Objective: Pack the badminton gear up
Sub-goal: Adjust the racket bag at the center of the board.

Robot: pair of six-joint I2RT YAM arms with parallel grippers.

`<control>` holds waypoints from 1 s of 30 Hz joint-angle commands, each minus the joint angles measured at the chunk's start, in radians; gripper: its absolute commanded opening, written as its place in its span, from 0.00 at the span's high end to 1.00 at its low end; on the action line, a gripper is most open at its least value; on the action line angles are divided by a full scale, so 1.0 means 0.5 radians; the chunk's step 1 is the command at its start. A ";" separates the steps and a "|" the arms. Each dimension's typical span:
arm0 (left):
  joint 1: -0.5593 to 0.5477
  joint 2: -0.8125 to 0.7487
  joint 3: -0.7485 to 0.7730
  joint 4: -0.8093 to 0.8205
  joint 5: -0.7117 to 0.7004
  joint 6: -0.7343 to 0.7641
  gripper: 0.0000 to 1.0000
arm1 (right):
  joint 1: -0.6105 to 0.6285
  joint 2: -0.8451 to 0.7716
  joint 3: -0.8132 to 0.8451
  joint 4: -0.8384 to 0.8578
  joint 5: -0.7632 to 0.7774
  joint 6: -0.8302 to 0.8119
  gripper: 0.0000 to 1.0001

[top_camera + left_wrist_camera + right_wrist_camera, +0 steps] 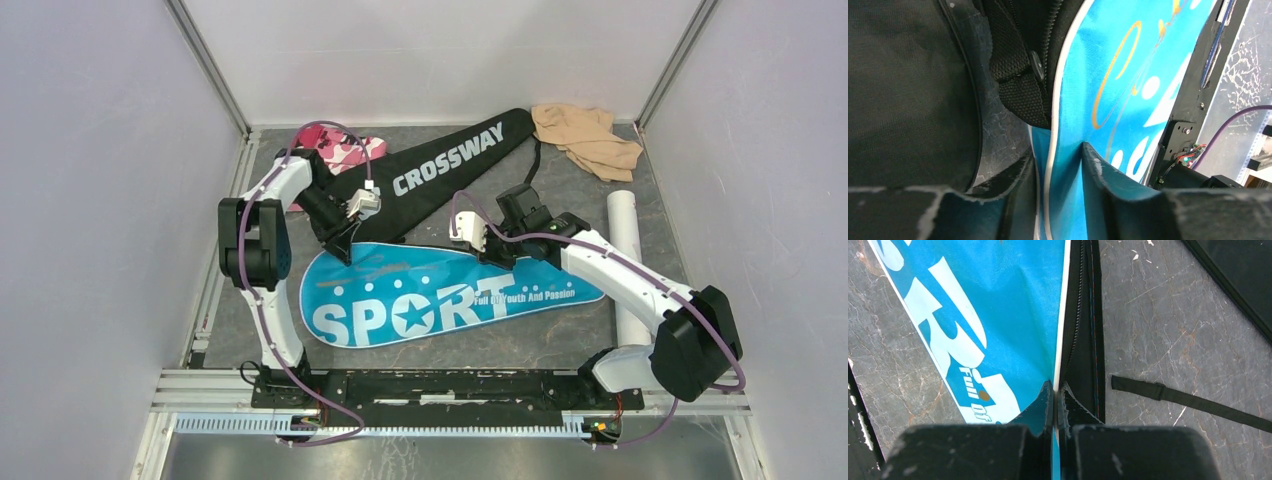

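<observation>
The blue "SPORT" racket cover [440, 295] lies flat at mid-table, its far edge meeting the black "CROSSWAY" cover [440, 160]. My left gripper [345, 245] is at the blue cover's far-left edge. In the left wrist view its fingers close on the white-piped rim [1050, 165], blue cloth filling the gap of the gripper [1058, 165]. My right gripper [495, 258] is at the cover's far edge. It is shut [1055, 390] on the seam where blue face [998, 305] meets black zip strip [1083, 325]. A long white tube [627, 250] lies at the right.
A pink-and-white camouflage cloth [335, 150] sits at the back left and a beige cloth [585, 135] at the back right. A black strap [1188, 400] trails over the grey marbled table [560, 190]. White walls close in three sides.
</observation>
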 commanded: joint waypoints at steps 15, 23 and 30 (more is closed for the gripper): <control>-0.159 -0.954 -0.057 0.070 0.062 0.280 0.98 | 0.017 -0.111 0.090 0.039 0.221 -0.012 0.54; -0.258 -1.381 -0.254 0.423 -0.065 0.398 0.98 | 0.014 -0.271 0.207 -0.017 0.322 -0.037 0.15; -0.285 -1.552 -0.300 0.605 -0.028 0.446 0.98 | 0.007 -0.354 0.275 -0.222 0.342 -0.113 0.02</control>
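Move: The racket bag's raised far rim already runs between the left hand's half-open fingers near the bag's left end. The bag's middle lies about 22 cm to the right, 8 cm back and 2 cm below. The black CROSSWAY bag is centred some 19 cm ahead and 18 cm to the right, the pink camo pouch 24 cm straight ahead. The right hand is shut on the same rim, with the bag's middle about 10 cm to its left, 8 cm back and 7 cm lower. The racket bag's rim is pinched as the left fingers finish closing on it, then carried up about 15 cm, with a slight drift back and right, while the left wrist swings some 50 degrees so that the fingertips turn from back to forward. The right hand sinks a touch, lets go of the rim by opening wide, and rises about 7 cm, easing right. ##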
